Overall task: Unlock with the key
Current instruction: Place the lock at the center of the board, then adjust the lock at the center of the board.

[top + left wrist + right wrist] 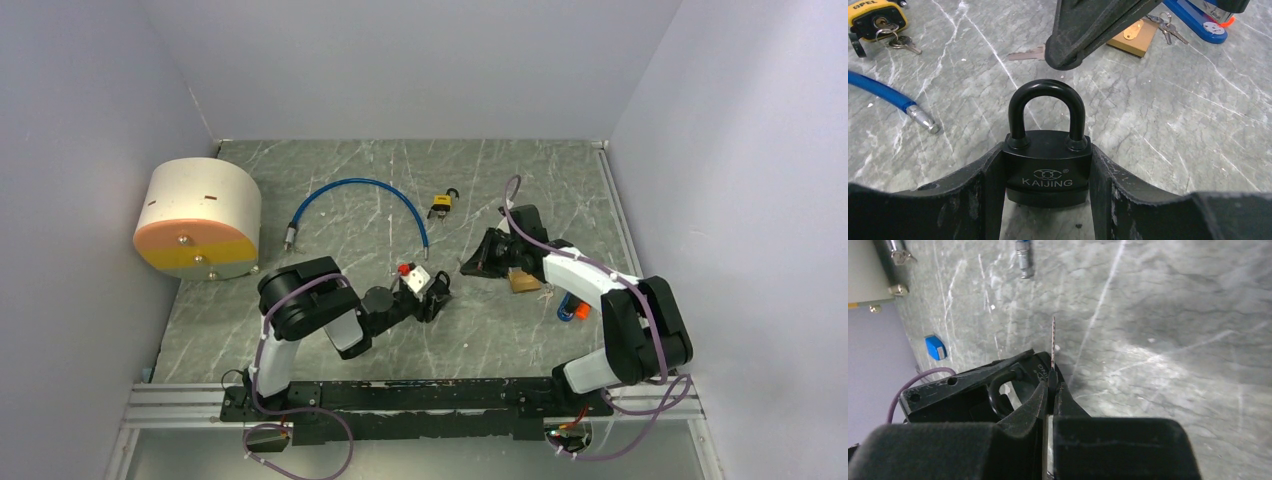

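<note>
A black padlock point(1047, 167) marked KAIJING stands between the fingers of my left gripper point(1047, 150), which is shut on its body. The closed shackle point(1046, 92) points away from the wrist. My right gripper point(1051, 382) is shut on a thin silver key point(1053, 340), seen edge-on with its blade sticking out past the fingertips. In the left wrist view the key point(1027, 54) juts left from the right gripper point(1066, 52), just beyond the shackle and apart from it. From above, the left gripper point(437, 293) and the right gripper point(472, 264) meet at mid-table. The keyhole is hidden.
A yellow padlock point(440, 207) with keys and a blue cable point(350, 190) lie further back. A round cream and yellow box point(200, 220) stands at the left. A brass padlock point(523, 282) and a blue and orange tool point(573, 308) lie under the right arm. A small red and white piece point(410, 275) sits on the left gripper.
</note>
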Controlling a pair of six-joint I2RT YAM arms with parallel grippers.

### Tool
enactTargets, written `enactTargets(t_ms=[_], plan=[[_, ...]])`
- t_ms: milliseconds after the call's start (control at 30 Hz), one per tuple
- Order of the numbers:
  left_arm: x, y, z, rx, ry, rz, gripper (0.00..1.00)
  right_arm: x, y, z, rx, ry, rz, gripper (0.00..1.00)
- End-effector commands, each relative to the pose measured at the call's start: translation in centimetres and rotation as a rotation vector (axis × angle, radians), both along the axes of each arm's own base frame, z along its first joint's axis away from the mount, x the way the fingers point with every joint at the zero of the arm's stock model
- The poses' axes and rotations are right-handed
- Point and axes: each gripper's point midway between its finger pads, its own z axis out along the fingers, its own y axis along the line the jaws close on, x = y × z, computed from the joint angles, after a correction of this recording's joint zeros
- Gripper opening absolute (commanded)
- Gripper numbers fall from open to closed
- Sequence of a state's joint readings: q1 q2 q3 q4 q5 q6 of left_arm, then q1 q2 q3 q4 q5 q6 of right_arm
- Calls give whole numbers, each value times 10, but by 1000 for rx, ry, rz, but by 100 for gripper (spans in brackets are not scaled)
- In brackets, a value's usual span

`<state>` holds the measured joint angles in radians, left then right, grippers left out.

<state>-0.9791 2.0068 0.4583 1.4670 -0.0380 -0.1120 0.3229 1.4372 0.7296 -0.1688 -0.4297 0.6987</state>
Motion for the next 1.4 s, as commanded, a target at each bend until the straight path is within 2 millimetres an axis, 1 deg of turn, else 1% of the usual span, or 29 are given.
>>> enactTargets(t_ms=[0, 67, 167, 300, 367, 433, 533, 567, 600, 633, 733, 833, 867, 900, 967, 1000, 1067, 1100, 1133, 1200, 1267, 1367], plan=[[-6, 8, -1, -19, -12, 15, 57, 8, 18, 17, 35, -64, 44, 0], [-6, 12, -4, -9, -6, 30, 62, 6, 18, 17, 39, -63, 42, 0], [-5, 17, -9, 5, 0, 53, 61, 5, 17, 18, 36, -65, 41, 0], [-8, 17, -18, 25, 10, 43, 64, 0, 25, 19, 25, -60, 65, 0], [-8, 18, -18, 25, 10, 51, 67, -1, 27, 19, 25, -58, 69, 0], [-5, 20, -9, 1, 7, 79, 70, -1, 27, 21, 25, -63, 67, 0], [0, 30, 9, -51, 22, 148, 78, 0, 25, 29, 18, -77, 63, 0], [1, 34, 16, -70, 35, 170, 87, -1, 25, 32, 20, -78, 59, 0], [1, 37, 19, -79, 63, 192, 93, -1, 24, 35, 22, -80, 51, 0], [0, 39, 29, -102, 83, 206, 94, -1, 24, 37, 23, -81, 41, 0], [-2, 50, 38, -111, 152, 267, 94, 0, 16, 40, 22, -72, -9, 0], [-4, 63, 47, -133, 263, 355, 94, 1, 4, 43, 9, -74, -57, 0], [-7, 71, 36, -72, 342, 400, 94, 0, 0, 44, -2, -74, -72, 0], [-9, 76, 38, -58, 407, 446, 94, -1, -4, 45, -12, -75, -88, 0], [-11, 90, 44, -46, 567, 598, 94, -4, -12, 46, -34, -73, -122, 0], [-12, 89, 57, -50, 608, 624, 94, -6, -16, 46, -41, -68, -137, 0], [-21, 87, 73, -22, 688, 633, 94, -11, -22, 48, -51, -63, -165, 0], [-21, 80, 90, -34, 701, 629, 94, -14, -25, 48, -54, -59, -178, 0], [-23, 83, 95, -33, 735, 671, 94, -17, -28, 51, -53, -68, -187, 0], [-25, 86, 99, -23, 791, 752, 94, -20, -32, 53, -57, -79, -201, 0], [-27, 87, 93, 30, 827, 842, 94, -23, -38, 55, -77, -94, -206, 0], [-26, 75, 86, 44, 876, 925, 92, -28, -47, 57, -102, -102, -206, 0]])
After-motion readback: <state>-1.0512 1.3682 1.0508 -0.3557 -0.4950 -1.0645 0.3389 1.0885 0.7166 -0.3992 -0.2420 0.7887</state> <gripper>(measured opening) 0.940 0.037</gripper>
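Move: The left fingers grip the upright black lock by its body. Its spot at the board's centre is about 4 cm below, within 1 cm back and left. From the left hand, the blue cable's end is about 10 cm ahead and 2 cm left; the gold lock is roughly 4 cm ahead and 19 cm right, both about 3 cm lower. From the right hand, holding the key, the black lock is some 8 cm left, 5 cm back and 3 cm lower. The left fingers open wide and let go of the black lock after barely a centimetre of sinking and easing left. The left hand draws a little farther left, then lifts about 14 cm, its fingers tipping down and swinging counter-clockwise, some 30 degrees each. The right hand, still pinching the key, creeps left, then rises about 5 cm and backs off to the right, away from the lock. ##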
